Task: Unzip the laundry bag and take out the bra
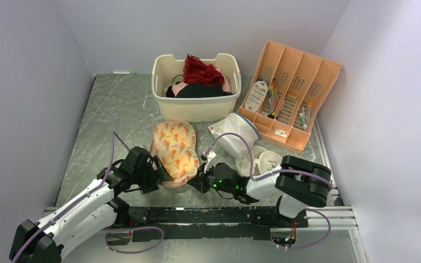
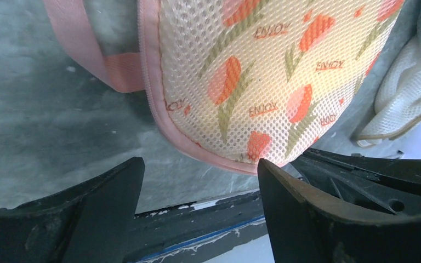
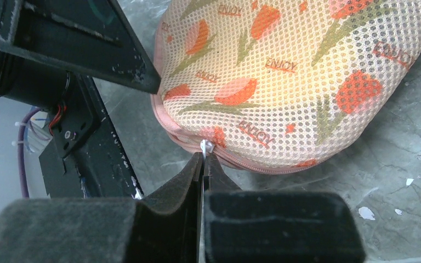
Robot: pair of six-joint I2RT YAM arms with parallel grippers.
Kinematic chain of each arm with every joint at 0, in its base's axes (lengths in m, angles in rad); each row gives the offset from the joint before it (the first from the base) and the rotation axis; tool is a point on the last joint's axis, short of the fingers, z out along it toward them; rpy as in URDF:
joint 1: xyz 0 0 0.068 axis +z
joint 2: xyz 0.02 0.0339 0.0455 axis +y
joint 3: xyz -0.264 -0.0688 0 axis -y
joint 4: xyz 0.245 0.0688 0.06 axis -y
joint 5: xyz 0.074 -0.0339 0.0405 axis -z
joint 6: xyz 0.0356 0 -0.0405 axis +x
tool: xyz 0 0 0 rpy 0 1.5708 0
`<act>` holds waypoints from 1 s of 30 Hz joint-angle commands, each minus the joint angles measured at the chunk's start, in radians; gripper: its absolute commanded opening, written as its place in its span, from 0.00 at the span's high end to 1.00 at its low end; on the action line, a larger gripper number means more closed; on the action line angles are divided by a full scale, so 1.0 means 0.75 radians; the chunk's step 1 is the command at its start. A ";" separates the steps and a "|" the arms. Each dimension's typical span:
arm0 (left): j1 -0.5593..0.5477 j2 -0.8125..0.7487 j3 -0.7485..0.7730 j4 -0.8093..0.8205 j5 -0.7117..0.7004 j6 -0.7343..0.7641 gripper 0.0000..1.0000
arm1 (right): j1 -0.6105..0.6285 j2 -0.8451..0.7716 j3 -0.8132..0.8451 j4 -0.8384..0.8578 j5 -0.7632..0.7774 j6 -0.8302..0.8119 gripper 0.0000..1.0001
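Note:
The laundry bag (image 1: 175,149), cream with an orange-red floral print and pink edging, lies flat mid-table, zipped shut. My right gripper (image 3: 204,156) is shut on the white zip pull (image 3: 206,147) at the bag's near edge (image 3: 285,82); in the top view it (image 1: 195,181) sits at the bag's near right corner. My left gripper (image 2: 200,172) is open and empty, its jaws wide apart just short of the bag's pink-edged near end (image 2: 263,82); in the top view it (image 1: 154,174) is at the bag's near left side. The bra is hidden.
A cream basket (image 1: 196,104) holding a red lacy garment (image 1: 202,71) stands behind the bag. A white mesh dome bag (image 1: 234,133) and round white flat bags (image 1: 264,160) lie to the right. An orange divided tray (image 1: 289,93) is at back right. The black rail (image 1: 208,215) runs along the near edge.

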 commanded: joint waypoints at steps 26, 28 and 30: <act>-0.034 -0.028 -0.102 0.160 -0.026 -0.135 0.93 | -0.010 -0.152 -0.183 -0.035 0.108 0.046 1.00; -0.034 -0.057 -0.104 0.124 -0.035 -0.148 0.93 | -0.031 -0.188 -0.174 -0.093 0.124 0.008 1.00; -0.033 -0.073 -0.090 0.066 -0.073 -0.149 0.93 | -0.062 -0.212 -0.156 -0.168 0.145 -0.035 1.00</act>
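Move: The bag's zip edge, which the left fingers close on, runs some 3 cm to the left hand's right, level ahead and about 2 cm lower. The laundry bag's middle lies roughly 11 cm ahead of that hand, 4 cm right and 3 cm below, and the zip pull about 9 cm right. The right hand already holds the zip pull; from it the bag's middle is about 11 cm ahead, 5 cm left and 3 cm below, the silver mesh bag roughly 16 cm ahead and 17 cm right. The left fingers shut from wide open and pinch the bag's zip edge, after the hand dips about 2 cm and goes 3 cm right to it, tilting some 10 degrees; they then draw about 1.5 cm back left with it. The right hand keeps its shut grip on the zip pull, eases back 1 cm, then pulls about 4 cm to the right and slightly down, away from the left hand. ##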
